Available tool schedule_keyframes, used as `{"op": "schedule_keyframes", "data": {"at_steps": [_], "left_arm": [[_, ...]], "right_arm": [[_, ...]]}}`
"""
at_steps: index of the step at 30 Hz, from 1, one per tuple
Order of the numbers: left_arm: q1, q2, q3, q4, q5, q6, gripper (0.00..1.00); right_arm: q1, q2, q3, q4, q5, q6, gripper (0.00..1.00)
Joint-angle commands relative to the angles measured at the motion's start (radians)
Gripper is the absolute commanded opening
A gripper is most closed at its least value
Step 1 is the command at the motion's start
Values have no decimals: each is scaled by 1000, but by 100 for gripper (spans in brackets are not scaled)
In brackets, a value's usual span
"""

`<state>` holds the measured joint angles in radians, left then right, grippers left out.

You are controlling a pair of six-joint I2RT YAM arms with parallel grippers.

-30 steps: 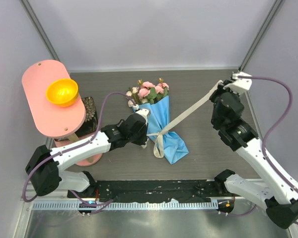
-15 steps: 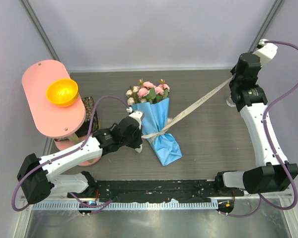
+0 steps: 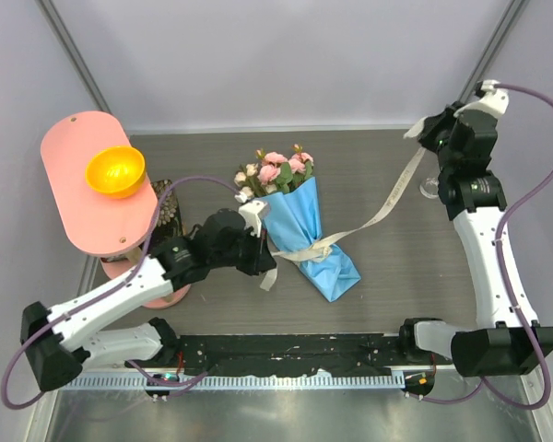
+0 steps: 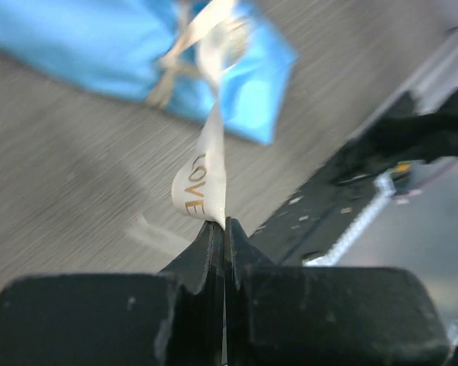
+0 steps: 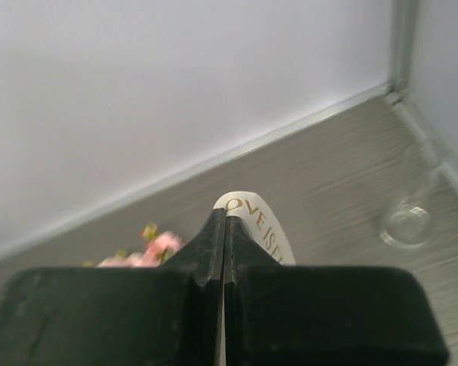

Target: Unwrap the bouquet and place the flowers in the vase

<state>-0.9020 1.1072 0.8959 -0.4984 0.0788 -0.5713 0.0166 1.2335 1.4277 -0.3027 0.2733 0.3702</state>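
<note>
The bouquet [image 3: 300,230] lies mid-table in its blue paper cone, with the pink and cream flowers [image 3: 276,169] pointing away from me. The flowers [image 5: 149,249] also peek past my right fingers. A cream ribbon [image 3: 388,196] with gold lettering still circles the cone's waist. My left gripper [image 3: 262,268] is shut on one ribbon [image 4: 204,169] end, just left of the cone [image 4: 99,46]. My right gripper [image 3: 421,135] is shut on the other ribbon [image 5: 264,226] end, raised at the far right. The clear vase [image 3: 430,188] stands upright below it, and the vase [image 5: 409,219] is near the right wall.
A pink oval shelf [image 3: 78,198] stands at the left with an orange bowl [image 3: 115,170] on it. A dark patterned cup [image 3: 166,204] sits beside and partly under that shelf. Enclosure walls close in on three sides, and the black base rail [image 3: 286,350] runs along the near edge.
The right arm carried its ribbon end up to the far right corner; the ribbon went taut and now sags in a curve. The cone's tip swung right. The left gripper drew back slightly.
</note>
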Motion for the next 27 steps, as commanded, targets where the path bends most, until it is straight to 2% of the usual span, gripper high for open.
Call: {"op": "schedule_keyframes", "data": {"at_steps": [1, 3, 4, 7, 8, 11, 15, 19, 21, 22, 23, 25, 26, 27], "left_arm": [[0, -140, 165, 72, 109, -15, 0], [0, -170, 201, 8, 41, -6, 0], [0, -193, 227, -20, -58, 1, 0], [0, -242, 232, -100, -193, 7, 0], [0, -251, 229, -120, -247, 10, 0], [0, -271, 222, -149, -321, 14, 0], [0, -256, 233, -215, -379, 27, 0], [0, -248, 187, -247, -399, 33, 3], [-2, -253, 141, -229, -386, 31, 18], [0, -253, 133, -217, -376, 30, 37], [0, -251, 127, -210, -358, 30, 48], [0, -241, 127, -186, -305, 30, 67], [-2, -236, 127, -174, -281, 33, 71], [0, -224, 123, -157, -258, 42, 81]], "right_arm": [[19, -69, -142, 97, -457, 102, 1], [49, -75, -168, 47, -456, 76, 1], [52, -80, -173, 24, -436, 38, 1], [54, -138, -197, -47, -304, -16, 1], [52, -166, -220, -52, -213, -23, 1], [54, -265, -248, -36, -97, -24, 1], [54, -330, -265, -19, -89, 15, 1], [54, -361, -398, 3, -66, 104, 5], [54, -364, -464, 14, -42, 159, 7], [52, -350, -513, 13, -43, 167, 11], [52, -336, -529, 7, -57, 165, 22], [51, -299, -536, -25, -121, 107, 32], [54, -264, -533, -35, -144, 93, 40], [57, -253, -533, -41, -179, 79, 45]]}}
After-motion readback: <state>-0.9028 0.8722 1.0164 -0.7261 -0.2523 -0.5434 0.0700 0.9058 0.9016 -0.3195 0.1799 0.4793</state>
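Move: The ribbon's knot round the blue wrap, its two long tails still pinched one in each hand, lies about 8 cm ahead of the left hand, 12 to its right and 15 below. From the right hand it is some 15 cm back, 22 to the left and 38 down. The flower heads are roughly 12 cm ahead of the right hand, 32 left and 35 lower; the vase stands about 8 ahead, 17 to its right and 30 below. The ribbon's left tail is lifted as the shut left hand rises about 16 cm, then swings left and sinks roughly half that way, tipping its fingers up and opening them wide to let the tail go. The other tail goes with the right hand left and down, then back towards the base with a short rise, and finally down fast, some 14 cm lower in all, its fingers starting to part and let go. ##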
